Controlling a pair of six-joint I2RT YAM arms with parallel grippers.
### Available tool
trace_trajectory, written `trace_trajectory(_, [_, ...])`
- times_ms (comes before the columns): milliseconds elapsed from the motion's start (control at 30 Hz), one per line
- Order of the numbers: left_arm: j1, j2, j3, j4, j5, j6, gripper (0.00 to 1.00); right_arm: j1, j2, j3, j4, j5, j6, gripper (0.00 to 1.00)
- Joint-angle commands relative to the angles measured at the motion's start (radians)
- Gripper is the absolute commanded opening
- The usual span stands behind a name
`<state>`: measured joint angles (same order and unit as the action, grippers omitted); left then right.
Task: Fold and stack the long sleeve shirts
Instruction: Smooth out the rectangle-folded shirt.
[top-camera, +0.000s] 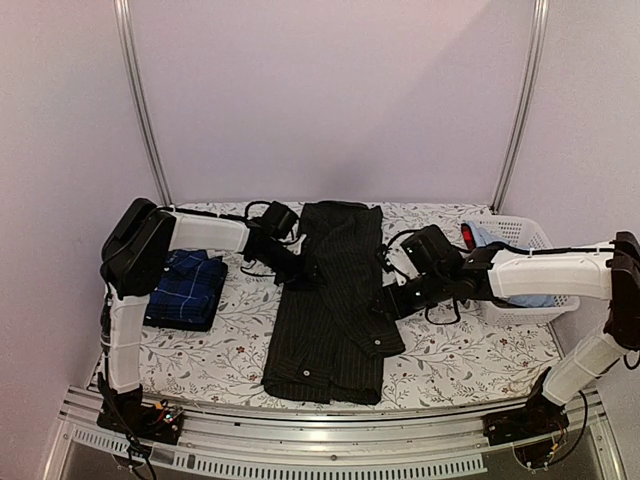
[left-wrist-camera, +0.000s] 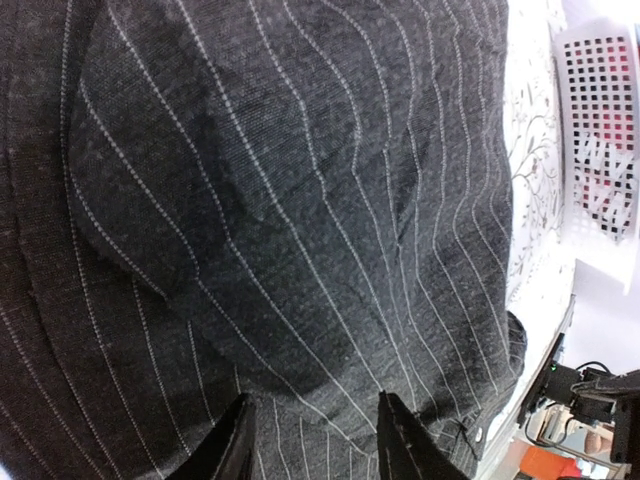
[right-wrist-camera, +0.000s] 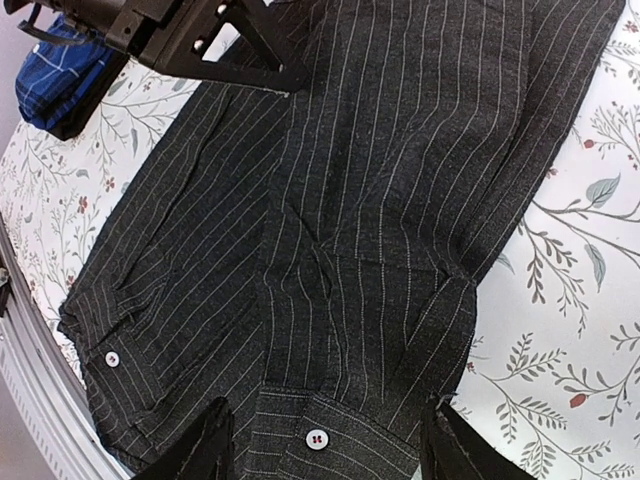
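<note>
One long sleeve shirt, black with pale pinstripes (top-camera: 335, 300), lies lengthwise in the middle of the table with its sleeves folded over its body. The other long sleeve shirt, navy with a light check (top-camera: 188, 288), sits folded at the left. My left gripper (top-camera: 303, 279) is at the black shirt's left edge. It hangs open just over the cloth (left-wrist-camera: 300, 200), with nothing between its fingers (left-wrist-camera: 232, 445). My right gripper (top-camera: 388, 300) is at the shirt's right edge, open wide above a buttoned cuff (right-wrist-camera: 317, 437). The navy shirt (right-wrist-camera: 50, 70) and the left gripper (right-wrist-camera: 235, 50) show at the top of the right wrist view.
A white plastic basket (top-camera: 535, 238) with red and blue items stands at the back right, close behind my right arm. It also shows in the left wrist view (left-wrist-camera: 600, 130). A floral cloth (top-camera: 460, 350) covers the table. A metal rail (top-camera: 330, 440) runs along the near edge.
</note>
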<state>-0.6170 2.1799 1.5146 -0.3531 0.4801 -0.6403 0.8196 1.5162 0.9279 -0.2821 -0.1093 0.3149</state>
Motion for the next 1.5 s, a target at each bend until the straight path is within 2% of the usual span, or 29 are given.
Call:
trace_trajectory(0, [-0.004, 0.012, 0.016, -0.015, -0.013, 0.010, 0.41, 0.049, 0.042, 0.036, -0.085, 0.024, -0.067, 0.62])
trace_trajectory(367, [-0.004, 0.011, 0.021, -0.020, -0.012, 0.013, 0.41, 0.178, 0.160, 0.105, -0.181, 0.100, -0.046, 0.54])
trace_trajectory(533, [-0.005, 0.010, 0.019, -0.020, -0.011, 0.016, 0.41, 0.196, 0.207, 0.125, -0.205, 0.157, -0.023, 0.54])
trace_trajectory(767, [-0.001, 0.012, 0.026, -0.020, -0.007, 0.021, 0.41, 0.217, 0.278, 0.167, -0.242, 0.199, -0.001, 0.47])
trace_trajectory(933, [-0.001, 0.008, 0.019, -0.017, -0.010, 0.022, 0.42, 0.217, 0.281, 0.200, -0.272, 0.228, 0.005, 0.31])
trace_trajectory(1167, [0.006, 0.000, 0.009, -0.007, -0.006, 0.021, 0.42, 0.218, 0.267, 0.269, -0.327, 0.209, -0.017, 0.01])
trace_trajectory(1467, [0.019, -0.024, 0.000, -0.001, -0.010, 0.024, 0.42, 0.217, 0.273, 0.410, -0.411, 0.071, -0.048, 0.00])
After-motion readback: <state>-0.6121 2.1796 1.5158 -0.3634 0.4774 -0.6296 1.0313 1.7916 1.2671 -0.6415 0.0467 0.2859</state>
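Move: The loose sleeve's buttoned cuff lies about 5 cm back from the right hand, only 1 cm to its right and roughly 8 cm below. On the same level, the other buttoned cuff is some 15 cm left and 13 cm back of the hand, and the middle of the shirt body about 10 cm left and 4 cm ahead. From the left hand the loose cuff is about 16 cm back and 15 cm to the right, 1 cm lower. Down and back, easing a little left, the right hand drops about 7.5 cm onto the loose sleeve's cuff while its fingers swing some 20 degrees steeper. They shut fully, pinching the cuff's left part beside the button, and the hand then rises about 4.5 cm and drifts 3 cm left. The left hand stays put, fingers half open at the shirt. ##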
